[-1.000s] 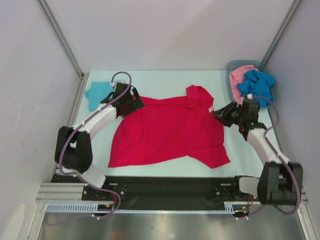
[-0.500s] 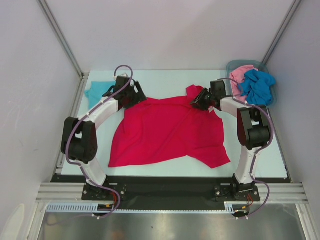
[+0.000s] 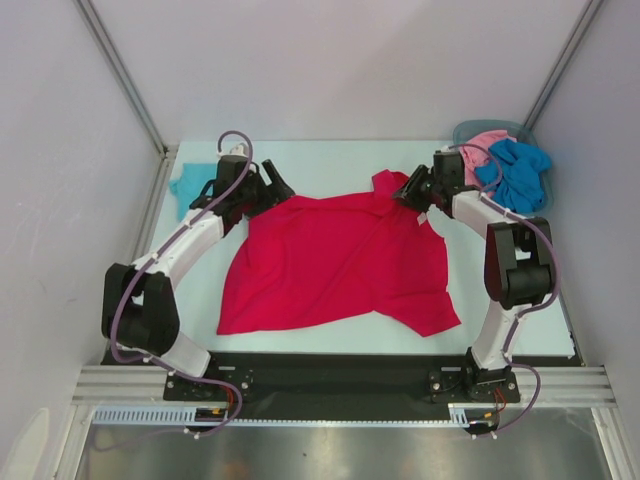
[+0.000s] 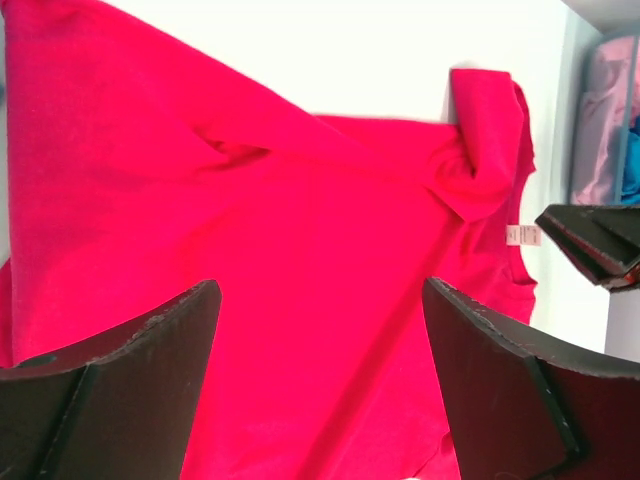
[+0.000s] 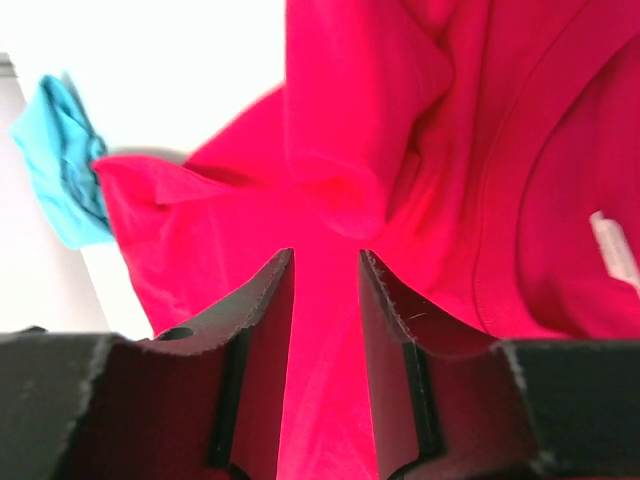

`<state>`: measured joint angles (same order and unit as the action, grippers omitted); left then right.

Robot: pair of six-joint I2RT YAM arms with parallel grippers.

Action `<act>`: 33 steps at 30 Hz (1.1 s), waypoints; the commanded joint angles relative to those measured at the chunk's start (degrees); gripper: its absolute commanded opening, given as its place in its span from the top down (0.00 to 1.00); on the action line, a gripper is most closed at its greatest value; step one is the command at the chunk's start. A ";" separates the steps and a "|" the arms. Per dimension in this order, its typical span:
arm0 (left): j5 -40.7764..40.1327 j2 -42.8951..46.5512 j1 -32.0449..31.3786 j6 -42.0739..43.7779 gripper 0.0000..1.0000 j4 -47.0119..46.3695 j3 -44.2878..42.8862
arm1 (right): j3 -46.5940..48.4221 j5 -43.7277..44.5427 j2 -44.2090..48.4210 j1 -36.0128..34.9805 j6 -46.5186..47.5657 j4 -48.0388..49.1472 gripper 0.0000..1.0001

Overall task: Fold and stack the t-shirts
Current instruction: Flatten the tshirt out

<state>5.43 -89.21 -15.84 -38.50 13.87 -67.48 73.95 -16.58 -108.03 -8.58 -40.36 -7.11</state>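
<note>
A bright red t-shirt [image 3: 340, 260] lies spread and creased across the middle of the table, with one sleeve folded over near its collar [image 4: 480, 150]. My left gripper [image 3: 275, 188] hovers over the shirt's far left hem corner, jaws wide open and nothing between them [image 4: 320, 300]. At the far right shoulder beside the collar is my right gripper [image 3: 408, 190], its jaws a narrow gap apart [image 5: 325, 262]; red cloth shows through the gap, not pinched. A light teal t-shirt [image 3: 188, 185] lies at the table's far left. Pink [image 3: 482, 150] and blue [image 3: 515, 170] t-shirts sit bunched in the bin.
The grey plastic bin [image 3: 462, 132] stands in the far right corner. Metal frame posts and white walls close in the table's left, back and right sides. A white label [image 4: 522, 235] shows inside the red shirt's collar.
My right arm swung from the shirt's right edge up to its far shoulder by the collar, and its jaws spread slightly. My left gripper shifted a little toward the back over the far left hem corner.
</note>
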 commanded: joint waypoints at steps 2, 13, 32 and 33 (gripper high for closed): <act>2.04 2.90 0.28 -0.70 0.12 -3.50 2.35 | -2.49 -0.47 2.12 1.90 1.43 3.75 0.62; 3.62 2.64 0.28 -0.79 0.12 -4.46 2.97 | -5.31 -1.35 0.80 2.08 0.55 6.59 0.60; 5.03 8.17 0.28 -1.58 0.12 -6.49 9.21 | 1.62 -2.58 -8.60 -1.09 -1.30 11.68 0.60; 5.20 8.26 0.28 -1.49 0.12 -6.49 9.21 | 1.89 -2.58 -8.95 -1.18 -1.30 11.60 0.60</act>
<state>9.67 -83.44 -15.84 -40.03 9.50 -58.61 72.36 -18.72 -116.14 -9.41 -41.45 2.04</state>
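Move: The red t-shirt's folded-over flap has its near corner some 2 cm ahead of the right hand, 4 cm to its left and roughly 8 cm below. At about that same height, the white tag lies 2 cm ahead and 5 cm right of the right hand, and the laundry basket stands roughly 9 cm ahead and 21 cm right. From the left hand, that flap corner is about 5 cm ahead, 22 cm right and 15 cm down. To the t-shirt's flap corner the right hand sinks about 5 cm in all, first swinging some 2 cm right as it dips, then coming back left and slightly forward while dropping further, its fingers staying partly open and pointing forward-left and down. Meanwhile the left hand, still wide open above the cloth, eases back about 3 cm. ##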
